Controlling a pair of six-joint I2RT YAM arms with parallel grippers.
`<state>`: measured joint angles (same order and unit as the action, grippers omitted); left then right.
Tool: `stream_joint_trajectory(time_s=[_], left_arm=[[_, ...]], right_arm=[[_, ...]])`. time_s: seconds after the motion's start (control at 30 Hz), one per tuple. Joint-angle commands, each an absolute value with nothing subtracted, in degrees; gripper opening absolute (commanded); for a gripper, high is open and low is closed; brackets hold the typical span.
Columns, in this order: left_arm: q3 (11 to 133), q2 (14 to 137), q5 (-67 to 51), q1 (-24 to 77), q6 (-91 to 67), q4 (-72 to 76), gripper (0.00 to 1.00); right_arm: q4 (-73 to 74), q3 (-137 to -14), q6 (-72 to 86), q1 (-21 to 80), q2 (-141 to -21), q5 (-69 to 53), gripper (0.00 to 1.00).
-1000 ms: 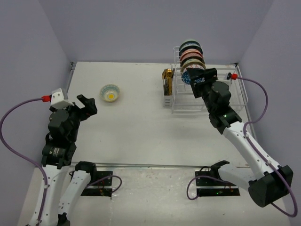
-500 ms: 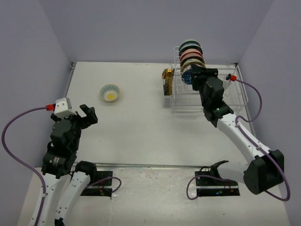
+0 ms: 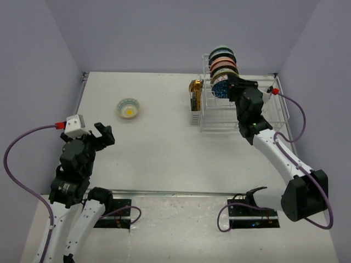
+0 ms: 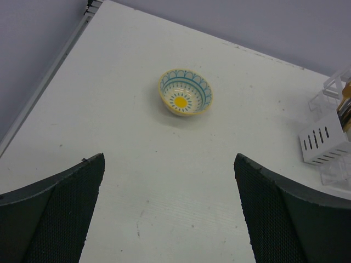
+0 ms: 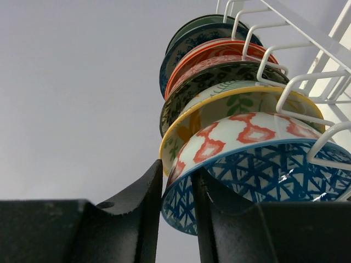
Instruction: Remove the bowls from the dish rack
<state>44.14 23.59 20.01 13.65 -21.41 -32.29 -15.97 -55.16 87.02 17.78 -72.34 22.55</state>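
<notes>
Several bowls [image 3: 223,63] stand on edge in the slots of the white wire dish rack [image 3: 274,118]. In the right wrist view the front bowl [image 5: 263,164], blue lattice inside and red-and-white outside, sits under the rack's wires [image 5: 307,28]. My right gripper [image 5: 176,167] is shut on its lower rim, one finger outside, one inside. From above, that gripper [image 3: 230,87] is at the rack's front left. A cream bowl with teal arcs and a yellow centre [image 3: 128,107] rests upright on the table. My left gripper [image 3: 101,131] hangs open short of it, the bowl [image 4: 185,99] ahead of the empty gripper [image 4: 169,164].
Gold cutlery stands in a white slotted holder [image 3: 196,116] against the rack's left side; the holder [image 4: 324,146] shows at the right edge of the left wrist view. Walls close the table on three sides.
My right gripper moved forward to the front bowl and closed from wide open onto its rim. The left arm drew back slightly toward its base, still open.
</notes>
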Motion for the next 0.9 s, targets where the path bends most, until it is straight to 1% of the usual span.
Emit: stream_joint_trajectory(time_s=[0.0, 0.03, 0.1, 0.13, 0.17, 0.27, 0.33, 0.37, 0.47, 0.87], left_arm=[[43.9, 23.6, 20.1, 14.0, -20.0, -30.8, 1.00], [43.8, 23.6, 19.8, 14.0, -19.9, -30.8, 1.00], [43.5, 23.6, 18.7, 14.0, -19.6, -30.4, 1.00], [43.6, 23.7, 18.6, 14.0, -19.4, -30.4, 1.00], [43.5, 23.8, 18.6, 14.0, -19.5, -30.4, 1.00], [43.5, 23.6, 18.8, 14.0, -19.6, -30.3, 1.00], [43.5, 23.6, 18.8, 14.0, -19.6, -30.3, 1.00], [43.5, 23.7, 18.8, 14.0, -19.6, -30.3, 1.00], [43.4, 23.7, 18.7, 14.0, -19.6, -30.2, 1.00], [43.3, 22.0, 19.5, 14.0, -19.7, -30.2, 1.00]], right_arm=[[-18.2, -54.4, 89.5, 17.4, -72.5, 22.2, 0.28], [-18.3, -54.1, 89.8, 17.4, -72.1, 22.1, 0.28], [-18.7, -53.3, 90.3, 17.4, -71.5, 22.2, 0.25], [-18.9, -53.0, 90.4, 17.4, -71.0, 22.5, 0.17], [-19.2, -52.5, 90.5, 17.4, -70.8, 22.7, 0.14], [-19.9, -51.4, 91.1, 17.4, -69.5, 22.9, 0.10], [-20.4, -51.1, 91.5, 17.4, -68.6, 22.8, 0.09], [-20.7, -50.8, 91.6, 17.4, -68.4, 22.6, 0.04], [-21.4, -50.3, 92.3, 17.4, -67.0, 22.5, 0.00], [-25.6, -51.9, 88.3, 17.3, -63.9, 19.6, 0.00]])
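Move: The blue-and-red patterned bowl, front one in the rack, has its upper right rim between the right hand's part-open fingers, its middle about 4 cm to the left and 4 cm below, level with the hand front to back. The yellow-rimmed bowl stands some 3 cm beyond it, the dark green bowl about 6 cm beyond. The cutlery holder is roughly 13 cm left, level ahead and 14 cm lower. From the left hand, the patterned bowl lies about 21 cm ahead, 50 cm right, 3 cm above. The patterned bowl's rim is pinched as the right fingers, already straddling it, shut; the hand then draws back about 2.5 cm towards the robot, away from the yellow-rimmed bowl. Towards the end it also climbs about 2 cm, still holding the rim, with a small roll that raises its left side some 5 degrees. ##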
